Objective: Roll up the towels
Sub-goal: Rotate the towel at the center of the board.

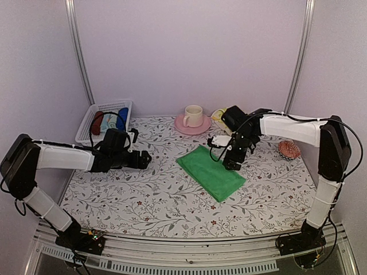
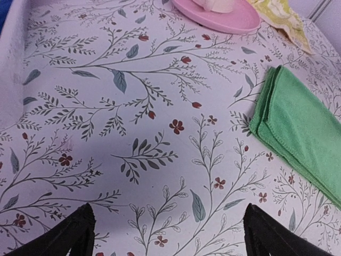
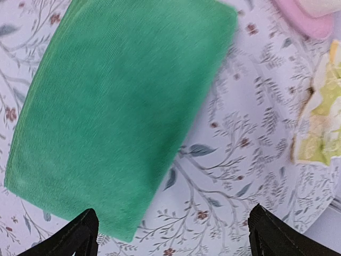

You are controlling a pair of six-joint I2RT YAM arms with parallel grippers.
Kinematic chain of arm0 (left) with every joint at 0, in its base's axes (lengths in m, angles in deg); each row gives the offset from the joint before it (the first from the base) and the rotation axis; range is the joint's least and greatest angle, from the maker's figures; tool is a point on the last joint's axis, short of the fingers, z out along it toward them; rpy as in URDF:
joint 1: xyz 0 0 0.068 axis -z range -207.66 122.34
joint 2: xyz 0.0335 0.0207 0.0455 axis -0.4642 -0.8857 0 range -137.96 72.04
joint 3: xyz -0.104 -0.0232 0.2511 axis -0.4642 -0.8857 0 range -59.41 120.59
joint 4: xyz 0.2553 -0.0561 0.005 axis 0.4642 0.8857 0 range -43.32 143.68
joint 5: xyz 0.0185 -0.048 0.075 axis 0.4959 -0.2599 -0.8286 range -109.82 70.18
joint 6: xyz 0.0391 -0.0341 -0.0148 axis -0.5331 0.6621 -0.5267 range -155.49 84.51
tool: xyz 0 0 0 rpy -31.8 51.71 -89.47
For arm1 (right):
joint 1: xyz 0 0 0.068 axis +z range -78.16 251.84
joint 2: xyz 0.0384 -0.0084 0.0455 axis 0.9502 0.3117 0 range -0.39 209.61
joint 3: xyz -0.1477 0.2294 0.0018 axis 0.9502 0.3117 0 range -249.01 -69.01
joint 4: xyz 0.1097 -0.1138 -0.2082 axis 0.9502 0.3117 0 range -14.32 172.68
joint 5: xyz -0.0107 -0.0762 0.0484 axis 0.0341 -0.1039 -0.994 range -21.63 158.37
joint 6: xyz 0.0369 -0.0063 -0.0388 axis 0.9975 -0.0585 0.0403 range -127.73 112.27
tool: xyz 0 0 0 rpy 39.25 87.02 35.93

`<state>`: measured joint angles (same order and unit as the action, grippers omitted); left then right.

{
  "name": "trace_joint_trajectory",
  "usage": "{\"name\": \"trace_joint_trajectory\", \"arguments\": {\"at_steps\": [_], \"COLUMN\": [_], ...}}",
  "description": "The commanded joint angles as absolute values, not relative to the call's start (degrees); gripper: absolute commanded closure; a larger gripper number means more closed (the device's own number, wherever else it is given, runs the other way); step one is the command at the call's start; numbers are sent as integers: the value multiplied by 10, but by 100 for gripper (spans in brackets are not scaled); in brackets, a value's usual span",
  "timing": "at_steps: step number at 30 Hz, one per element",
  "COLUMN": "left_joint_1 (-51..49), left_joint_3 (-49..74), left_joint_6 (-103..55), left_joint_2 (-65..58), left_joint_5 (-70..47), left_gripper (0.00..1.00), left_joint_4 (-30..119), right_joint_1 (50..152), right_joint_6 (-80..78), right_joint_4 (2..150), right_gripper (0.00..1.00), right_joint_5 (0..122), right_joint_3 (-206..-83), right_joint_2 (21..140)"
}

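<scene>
The green towel (image 1: 211,172) lies folded flat in the middle of the flowered table; it also shows in the left wrist view (image 2: 298,133) and the right wrist view (image 3: 122,106). The pale yellow towel (image 1: 219,114) lies crumpled at the back, partly hidden behind the right arm, and shows as well in both wrist views (image 2: 279,18) (image 3: 319,122). My right gripper (image 1: 231,165) (image 3: 173,234) hovers open over the green towel's far right edge, holding nothing. My left gripper (image 1: 146,159) (image 2: 168,229) stands open over bare table, left of the green towel.
A white basket (image 1: 103,117) with dark red, pale blue and deep blue cloth rolls stands at the back left. A pink saucer (image 1: 182,126) with a cream cup (image 1: 193,114) sits at the back centre. A small reddish patterned object (image 1: 289,149) lies at the right.
</scene>
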<state>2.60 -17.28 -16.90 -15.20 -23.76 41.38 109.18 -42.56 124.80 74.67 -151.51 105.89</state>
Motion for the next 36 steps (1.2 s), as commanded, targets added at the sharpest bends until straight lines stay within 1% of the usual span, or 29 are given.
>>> {"name": "trace_joint_trajectory", "arguments": {"at_steps": [1,5,9,12,18,22,25,30,36], "left_joint_1": [28,29,29,30,29,29,29,30,32], "left_joint_3": [-176,-184,-205,-213,-214,-218,-220,-250,-291], "left_joint_6": [-179,-191,-197,-203,-196,-196,-199,-233,-267], "left_joint_2": [-147,-160,-162,-165,-179,-173,-170,-148,-110], "left_joint_5": [-239,-232,-226,-226,-221,-222,-226,-217,-225], "left_gripper": [3,3,3,3,3,3,3,3,3], "left_joint_4": [401,387,356,344,330,329,327,277,215], "right_joint_1": [1084,1084,1084,1084,1084,1084,1077,1035,984], "right_joint_6": [-431,-431,-432,-424,-407,-404,-397,-380,-368], "right_joint_4": [1170,1108,1088,1070,1034,1033,1032,1033,1033], "right_gripper": [1,1,1,1,1,1,1,1,1], "right_joint_5": [795,814,814,813,847,869,914,981,986], "right_joint_3": [-1618,-1709,-1780,-1803,-1820,-1819,-1817,-1813,-1794], "right_joint_2": [1096,1185,1263,1300,1371,1398,1414,1418,1388]}}
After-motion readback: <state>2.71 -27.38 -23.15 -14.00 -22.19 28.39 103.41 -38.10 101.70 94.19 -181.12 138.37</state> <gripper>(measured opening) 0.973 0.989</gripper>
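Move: The right hand hangs about 5 cm above the near right corner of the green towel. The towel's far corner lies some 16 cm ahead and 10 cm to this hand's left, and its middle about 9 cm left and 1 cm ahead. The pink plate stands roughly 27 cm ahead and 14 cm left, and the yellow towel about 26 cm straight ahead. From the left hand the far corner is some 14 cm ahead and 17 cm right. The right hand arcs forward and left over the green towel, rising about 6 cm and then sinking onto its far corner, and presses down with the fingers still wide open, tipped some 20 degrees back so that they reach outward. Pressing on, it drags that corner about 7 cm to the right and a few centimetres forward while the wrist turns clockwise, and the empty left hand eases about 2 cm down and back. ##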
